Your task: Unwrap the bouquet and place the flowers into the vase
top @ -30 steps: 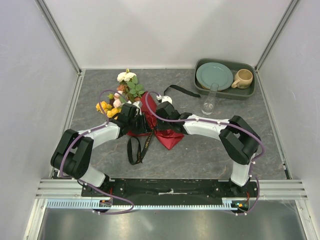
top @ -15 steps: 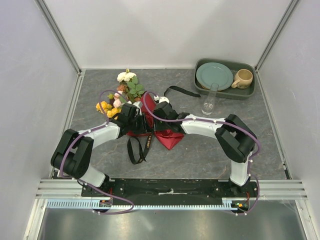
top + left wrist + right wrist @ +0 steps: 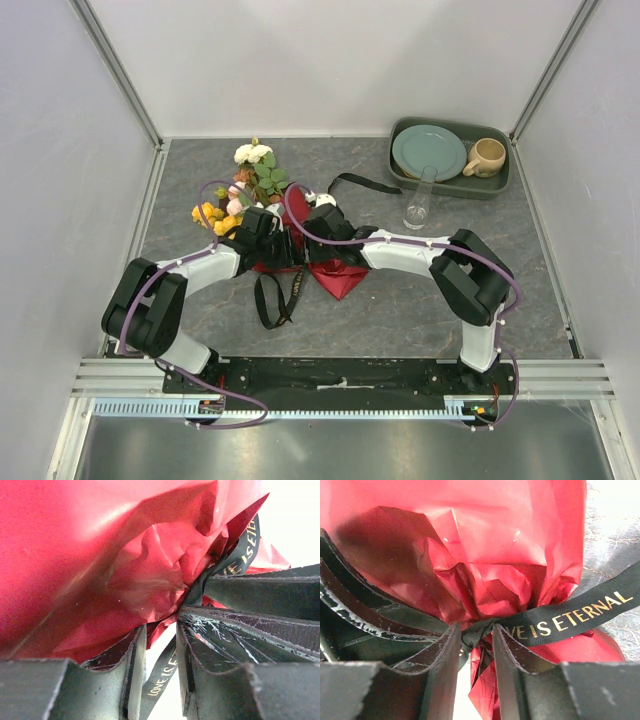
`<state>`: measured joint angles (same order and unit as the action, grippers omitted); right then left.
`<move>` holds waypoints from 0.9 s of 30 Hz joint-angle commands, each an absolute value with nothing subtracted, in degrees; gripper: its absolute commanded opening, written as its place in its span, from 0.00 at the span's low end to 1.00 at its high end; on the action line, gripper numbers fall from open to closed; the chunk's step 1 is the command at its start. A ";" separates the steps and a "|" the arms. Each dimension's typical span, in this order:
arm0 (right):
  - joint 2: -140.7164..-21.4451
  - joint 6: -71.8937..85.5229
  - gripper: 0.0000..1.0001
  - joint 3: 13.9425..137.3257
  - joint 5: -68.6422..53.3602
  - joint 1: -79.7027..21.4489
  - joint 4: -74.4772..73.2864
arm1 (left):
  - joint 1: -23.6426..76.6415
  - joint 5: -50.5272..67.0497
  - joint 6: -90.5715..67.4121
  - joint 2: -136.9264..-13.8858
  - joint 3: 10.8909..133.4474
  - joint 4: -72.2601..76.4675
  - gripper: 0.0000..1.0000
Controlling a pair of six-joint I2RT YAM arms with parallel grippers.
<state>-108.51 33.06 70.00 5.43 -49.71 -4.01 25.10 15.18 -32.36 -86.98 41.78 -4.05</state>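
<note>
The bouquet (image 3: 335,275) lies on its side mid-table in dark red paper (image 3: 100,565). Its flowers (image 3: 250,185) fan out to the upper left. A black ribbon with gold lettering (image 3: 570,617) binds its waist, and the loose ends trail over the table (image 3: 275,295). Both grippers meet at that waist. My left gripper (image 3: 161,622) is open, with a ribbon tail hanging loose through the gap and the paper's crumpled tip just ahead. My right gripper (image 3: 476,630) is open, its tips on either side of the ribbon knot (image 3: 475,630). The clear glass vase (image 3: 419,205) stands upright to the right.
A dark green tray (image 3: 450,190) at the back right holds a teal plate (image 3: 430,150) and a beige mug (image 3: 487,157), just behind the vase. Grey walls close in the table on three sides. Another ribbon tail (image 3: 362,181) lies toward the tray.
My right gripper has slid a little left to the bouquet's waist and its jaws have widened. The left arm and the bouquet have barely moved.
</note>
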 commanded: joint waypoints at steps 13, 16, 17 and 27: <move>-106.97 31.64 0.00 74.09 6.42 -50.98 -6.33 | 25.14 13.54 -34.01 -86.66 40.52 -1.93 0.38; -104.51 32.08 0.00 73.48 5.98 -50.98 -6.68 | 24.79 11.78 -34.63 -86.92 40.25 -2.46 0.37; -103.89 32.69 0.00 73.30 4.93 -50.98 -6.42 | 24.44 11.52 -34.80 -87.27 40.34 -2.63 0.37; -97.56 36.21 0.00 69.79 0.17 -51.06 -3.60 | 22.68 11.07 -34.37 -88.59 41.22 -3.25 0.37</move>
<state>-102.98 34.35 69.58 2.37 -50.52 -7.57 23.35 13.65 -33.69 -87.37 40.86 -2.61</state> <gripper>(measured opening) 0.006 0.371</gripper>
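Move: The black ribbon's knot at the neck of the red wrapping sits practically between the right hand's parted fingertips, about 1 cm below. The wrapping's gathered tail spreads some 6 cm to its right and 4 cm nearer the base, the ribbon's near tail ends about 11 cm back and 5 cm left, and the yellow roses lie roughly 18 cm left and 10 cm ahead. From the left hand the knot is some 3 cm right and 1 cm ahead. The right hand stays almost in place at the wrapping's neck while its fingers close fully and pinch the black ribbon at the knot, then draws it up some 3.5 cm and back about 2 cm, the wrist scarcely turning. Beside it the left hand, fingers still parted at the neck, waits and then shifts about 1.5 cm left and forward. ##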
